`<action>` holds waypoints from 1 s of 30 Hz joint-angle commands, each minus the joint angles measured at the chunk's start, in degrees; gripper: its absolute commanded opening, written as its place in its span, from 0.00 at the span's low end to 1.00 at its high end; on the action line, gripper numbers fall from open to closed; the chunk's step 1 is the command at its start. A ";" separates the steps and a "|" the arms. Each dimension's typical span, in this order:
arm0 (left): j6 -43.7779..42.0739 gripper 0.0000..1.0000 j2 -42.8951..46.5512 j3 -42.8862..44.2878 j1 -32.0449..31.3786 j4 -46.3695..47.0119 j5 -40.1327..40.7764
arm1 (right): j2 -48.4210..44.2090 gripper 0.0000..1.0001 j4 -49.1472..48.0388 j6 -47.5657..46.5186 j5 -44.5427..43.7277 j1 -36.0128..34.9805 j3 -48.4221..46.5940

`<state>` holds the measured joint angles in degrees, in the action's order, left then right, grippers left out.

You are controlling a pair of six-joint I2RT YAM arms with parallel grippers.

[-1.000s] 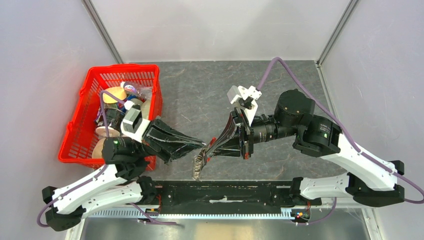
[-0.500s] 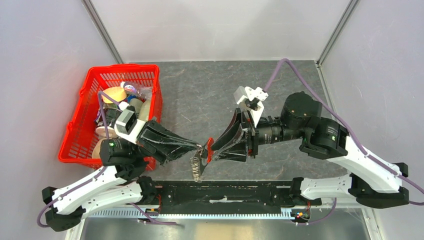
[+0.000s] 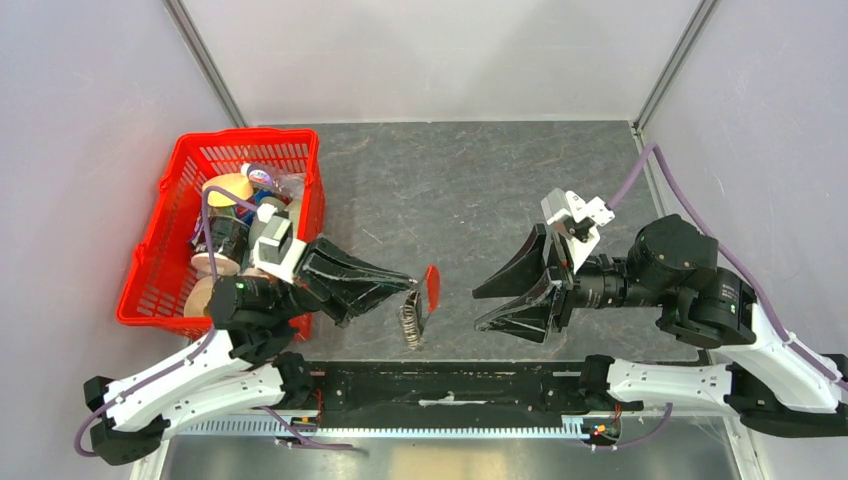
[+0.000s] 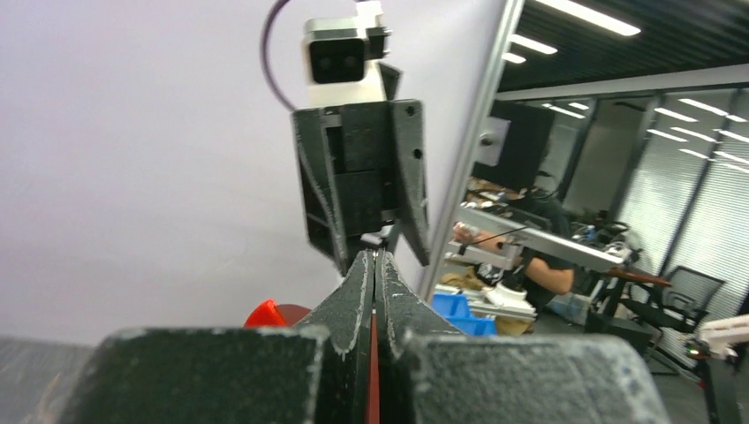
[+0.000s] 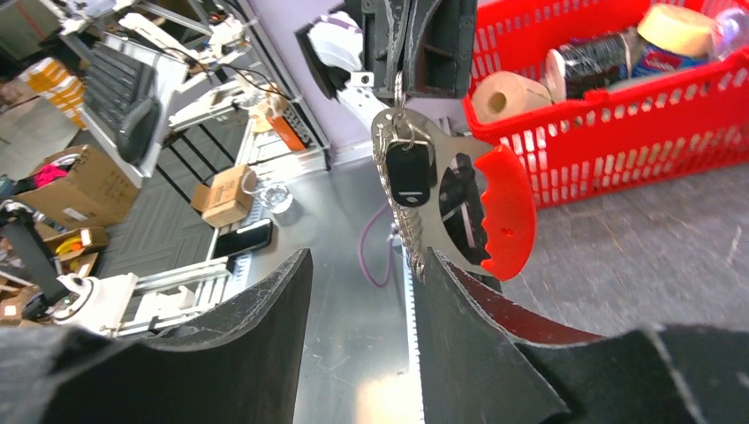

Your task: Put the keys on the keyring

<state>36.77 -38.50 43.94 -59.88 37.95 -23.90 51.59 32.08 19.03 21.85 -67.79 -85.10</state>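
Note:
My left gripper (image 3: 410,287) (image 4: 377,256) is shut on the keyring (image 3: 412,322) (image 5: 455,199), which hangs from its tips above the table. The keyring is a grey metal loop with a jagged row of small rings and a bright red curved strip (image 3: 432,285) (image 5: 510,212). The keys' small black fob (image 5: 409,172) dangles against the loop's face from a small ring. A sliver of red (image 4: 374,353) shows between the left fingers. My right gripper (image 3: 477,310) (image 5: 366,265) stands open a short way right of the keyring, holding nothing.
A red basket (image 3: 160,255) (image 5: 618,124) full of tape rolls and containers sits at the table's left, behind the left arm. The black rail (image 3: 450,385) runs along the near edge below the keyring. Grey walls enclose the table.
The right gripper has opened, let go of the keyring and drawn back to the right. The keyring now hangs from the left gripper alone, shifted slightly right.

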 commanded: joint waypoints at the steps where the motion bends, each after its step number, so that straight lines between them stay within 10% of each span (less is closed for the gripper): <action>1: -6.29 0.02 2.11 -1.89 0.02 -8.32 9.43 | -3.66 0.58 0.84 1.54 -5.37 -0.32 5.37; 13: -10.66 0.02 2.08 -0.49 0.07 -24.51 21.96 | -6.16 0.72 5.17 5.88 -21.29 -0.32 16.21; 21: -7.74 0.02 0.18 1.00 0.04 -24.41 16.80 | -5.33 0.97 0.12 -0.72 -25.38 -0.32 20.53; 30: -6.21 0.02 1.86 3.17 -0.02 -26.43 12.77 | -5.01 0.97 2.31 -7.14 -21.98 -0.32 16.78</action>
<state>29.21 -38.44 43.77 -59.88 10.28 -9.34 46.06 35.81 15.11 -1.04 -67.79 -64.71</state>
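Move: The black key fob hangs, with the rest of the keyring, from the closed left gripper. It is about 3 cm below the left fingertips, 1 cm back and 1 cm right. From the empty, half-open right gripper it lies some 6 cm left, 1 cm ahead and about level. The red grip sits 3 cm ahead, 5 cm left and 1 cm below that right gripper, and the coil of rings 7 cm left, level ahead-back and 2 cm below. Lower both grippers and carry them forward together: sink the right about 15 cm while going some 7 cm forward, tipping its fingers down and swinging them forward, and open them wide, touching nothing. Keep the left pinching the ring, take it about 10 cm down, 7 forward and 3 right, its fingers tipping down and turning counter-clockwise, easing slightly back and up at the end. ##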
